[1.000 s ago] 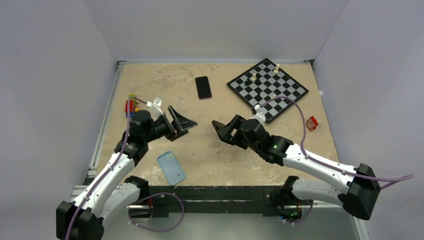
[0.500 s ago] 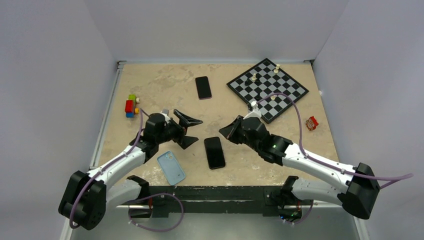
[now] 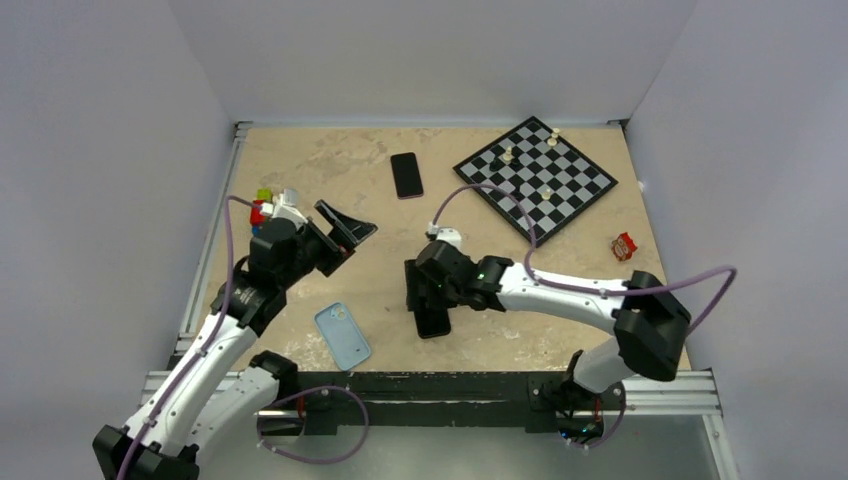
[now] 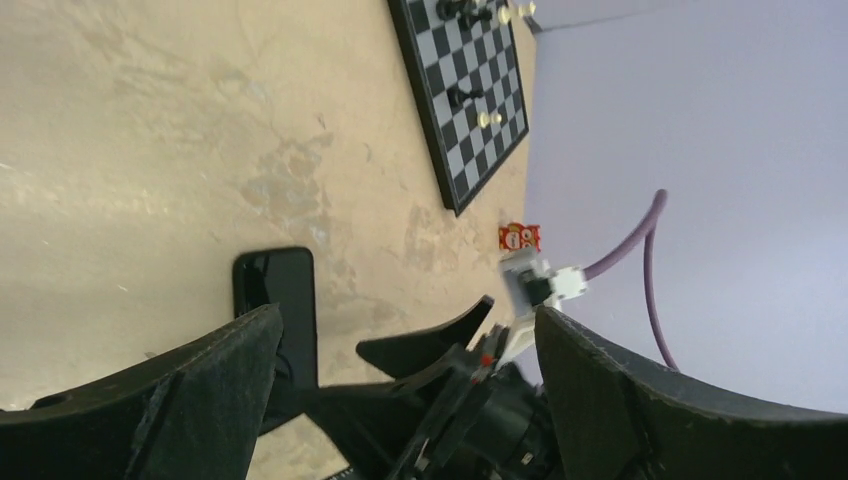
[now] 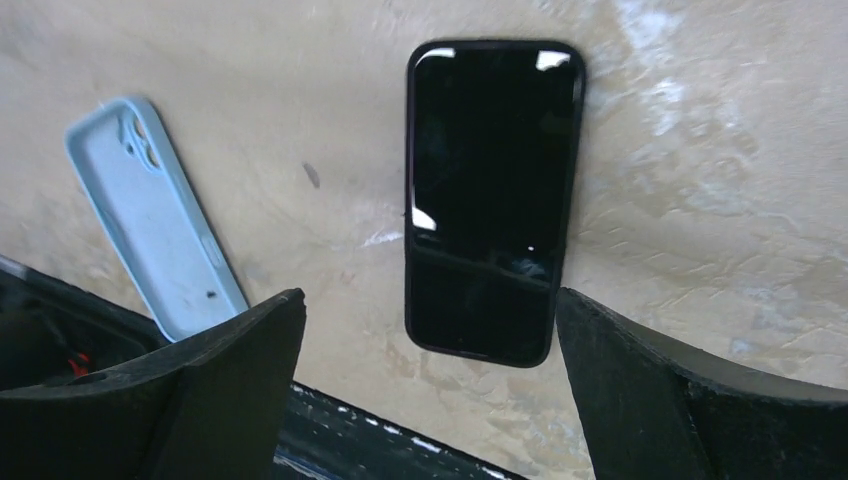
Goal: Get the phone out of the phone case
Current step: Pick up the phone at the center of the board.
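Note:
A black phone (image 3: 433, 321) lies flat, screen up, on the tan table near the front; it also shows in the right wrist view (image 5: 492, 200) and the left wrist view (image 4: 280, 290). A light blue phone case (image 3: 343, 335) lies flat to its left, apart from it, and also shows in the right wrist view (image 5: 155, 235). My right gripper (image 3: 425, 298) hangs open just above the phone's far end, one finger on each side in its wrist view (image 5: 428, 300), holding nothing. My left gripper (image 3: 342, 228) is open and empty, raised at the left, and looks toward the right gripper (image 4: 408, 315).
A second black phone (image 3: 406, 175) lies at the back centre. A chessboard (image 3: 535, 178) with a few pieces sits at the back right. A red packet (image 3: 624, 245) lies at the right, and coloured toy blocks (image 3: 262, 208) at the left. The table's black front rail (image 5: 400, 440) is close.
The black phone, unseen a second ago, now lies on the table. My right gripper has swung left and down over it. My left gripper came in, then pulled back up to the left.

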Available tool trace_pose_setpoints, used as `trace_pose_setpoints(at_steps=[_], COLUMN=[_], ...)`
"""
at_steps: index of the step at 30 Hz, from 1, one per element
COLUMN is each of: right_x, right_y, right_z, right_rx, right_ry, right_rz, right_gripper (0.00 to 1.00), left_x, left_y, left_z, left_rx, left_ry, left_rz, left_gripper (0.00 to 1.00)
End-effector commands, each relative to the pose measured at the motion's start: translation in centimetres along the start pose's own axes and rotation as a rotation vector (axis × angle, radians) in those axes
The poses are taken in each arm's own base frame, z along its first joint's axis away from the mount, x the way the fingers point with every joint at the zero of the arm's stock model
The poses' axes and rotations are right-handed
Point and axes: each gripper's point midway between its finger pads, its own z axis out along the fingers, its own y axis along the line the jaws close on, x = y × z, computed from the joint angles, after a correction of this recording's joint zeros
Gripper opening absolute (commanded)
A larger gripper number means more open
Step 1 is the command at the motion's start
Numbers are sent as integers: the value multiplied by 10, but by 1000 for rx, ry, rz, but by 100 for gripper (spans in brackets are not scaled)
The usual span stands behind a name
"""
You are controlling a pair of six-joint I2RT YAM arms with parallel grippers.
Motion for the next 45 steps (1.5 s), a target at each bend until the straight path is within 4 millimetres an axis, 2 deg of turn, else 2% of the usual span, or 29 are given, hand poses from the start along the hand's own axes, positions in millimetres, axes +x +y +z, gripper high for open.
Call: trace_pose_setpoints(at_steps=[1, 3, 8, 12, 18, 22, 26, 31, 34, 38, 41, 45], right_x=[13, 25, 35, 34, 45, 49, 62, 57, 47, 41, 44, 56], right_y=[20, 25, 18, 7, -6, -18, -15, -21, -34, -37, -44, -42], right_z=[1, 9, 28, 33, 44, 44, 48, 45, 39, 37, 35, 40], right_rx=[39, 49, 135, 229, 287, 327, 273, 290, 405, 449, 484, 422], right_ry=[52, 84, 113, 102, 134, 142, 174, 136, 124, 109, 117, 152], right_rz=[-194, -234, -264, -298, -319, -318, -308, -313, -352, -373, -375, -363], right_gripper=[98, 99, 98, 98, 99, 99, 99, 99, 99, 99, 99, 99], left_x=[-33, -44, -51, -47, -45, -45, -44, -43, -41, -39, -39, -37], left_y=[5, 3, 1, 3, 0, -4, -5, -3, 0, -1, -1, 1], left_z=[-29, -41, -60, -64, -65, -66, -66, -66, -63, -63, -64, -64], left_rx=[-81, -94, -101, -94, -78, -62, -56, -57, -59, -54, -51, -49], left_ry=[-161, -215, -260, -253, -243, -245, -240, -233, -228, -221, -222, -217], left_rz=[213, 264, 335, 345, 346, 344, 345, 341, 333, 326, 324, 323], left_gripper=[100, 99, 99, 98, 98, 97, 97, 97, 97, 97, 96, 96])
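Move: The phone lies almost under my right hand, its middle about 3 cm ahead, level sideways and roughly 8 cm below. The blue phone case lies about 20 cm to the left of this hand and 5 cm back; the second phone about 39 cm ahead and 6 cm left, the chessboard about 38 cm ahead and 28 cm right. From my left hand, the phone lies roughly 12 cm right, 7 cm back and 21 cm below. With my right fingers staying wide open, I sink about 7 cm onto the phone's near half, first veering left and back, then returning right. Meanwhile I swing the fingers some 30 degrees out of their leftward lean so they straddle the phone; a last small shift right brings the left finger against its left edge. My left hand draws away leftward and slightly up. ##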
